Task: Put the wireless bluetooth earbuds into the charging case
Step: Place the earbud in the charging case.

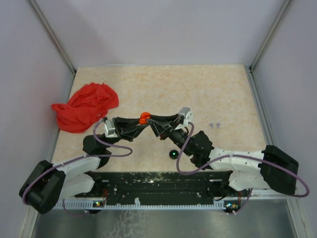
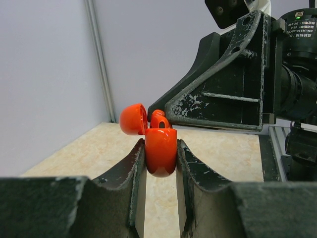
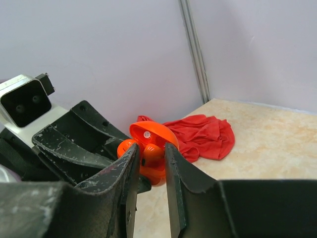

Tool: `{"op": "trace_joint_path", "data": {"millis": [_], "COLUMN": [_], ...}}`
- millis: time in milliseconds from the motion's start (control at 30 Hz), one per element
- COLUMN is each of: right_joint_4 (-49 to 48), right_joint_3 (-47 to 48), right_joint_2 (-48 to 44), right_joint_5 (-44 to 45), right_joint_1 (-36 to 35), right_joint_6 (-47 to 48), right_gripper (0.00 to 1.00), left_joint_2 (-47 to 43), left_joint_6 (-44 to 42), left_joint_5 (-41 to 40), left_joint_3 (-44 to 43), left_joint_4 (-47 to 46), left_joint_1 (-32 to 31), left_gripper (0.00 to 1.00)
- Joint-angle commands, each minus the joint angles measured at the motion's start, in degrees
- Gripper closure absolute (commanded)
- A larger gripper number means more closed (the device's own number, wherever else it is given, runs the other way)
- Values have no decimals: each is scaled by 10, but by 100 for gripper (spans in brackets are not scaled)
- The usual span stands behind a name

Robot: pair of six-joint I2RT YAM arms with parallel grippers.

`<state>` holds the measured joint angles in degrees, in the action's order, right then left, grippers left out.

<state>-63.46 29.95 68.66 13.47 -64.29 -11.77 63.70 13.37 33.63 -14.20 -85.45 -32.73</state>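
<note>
The orange-red charging case (image 2: 161, 151) hangs above the table with my left gripper (image 2: 161, 145) shut on its body. Its lid (image 2: 132, 119) is flipped open to the back. A red earbud (image 3: 152, 153) sits in the case's mouth, under the raised lid (image 3: 154, 133). My right gripper (image 3: 151, 148) straddles this earbud with its jaws slightly apart, and a thin dark slit shows beside the earbud. From above, both grippers meet at the case (image 1: 144, 118), the left gripper (image 1: 139, 123) on one side and the right gripper (image 1: 151, 122) on the other. No black earbud shows.
A crumpled red cloth (image 1: 86, 106) lies at the table's left, also behind the case (image 3: 203, 136). A small black round piece with a green dot (image 1: 173, 154) sits near the right arm. Two tiny pale bits (image 1: 213, 125) lie to the right. Walls enclose the table.
</note>
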Motion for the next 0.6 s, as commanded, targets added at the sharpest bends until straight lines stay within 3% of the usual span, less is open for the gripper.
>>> {"op": "trace_joint_path", "data": {"millis": [0,333,467,567], "right_joint_4": [1,61,174,278], "right_joint_3": [4,14,44,85], "right_joint_2": [-16,-65,-109,-132], "right_joint_5": [-10,-10,-21,-97], "right_joint_1": [-5,-4,8,47], "right_joint_6": [-8,-2,18,6], "right_gripper": [72,50,42,40], "left_joint_2": [-1,4,0,1], "left_joint_6": [10,9,-1,-6], "left_joint_5": [-2,0,5,14], "left_joint_3": [0,-2,-3,-5], "left_joint_4": [-43,-42,-29,-19], "left_joint_1": [-3,-2,-2,-2], "left_gripper": [99,99,99,99]}}
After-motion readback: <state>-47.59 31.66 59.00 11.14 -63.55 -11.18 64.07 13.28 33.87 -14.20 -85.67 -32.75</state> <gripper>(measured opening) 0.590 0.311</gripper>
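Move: The red charging case, lid open, is in the left hand's fingers, its middle about 1 cm to that hand's right and 1 cm above. From the right hand, whose fingertips are around the earbud in the case's slot, the case lies some 2 cm ahead, 2 cm left and 1 cm below. The black round case is on the table roughly 4 cm back, 10 cm right and 30 cm below the right hand. The earbud in the red case's slot is let go as the right fingers spread to about twice their gap at the start. The right hand first eases down slightly, then draws off to its right, back and up, about 2 cm in all, rolling about 5 degrees, and its fingertips come clear of the case. The left hand keeps its grip and holds the case still. ##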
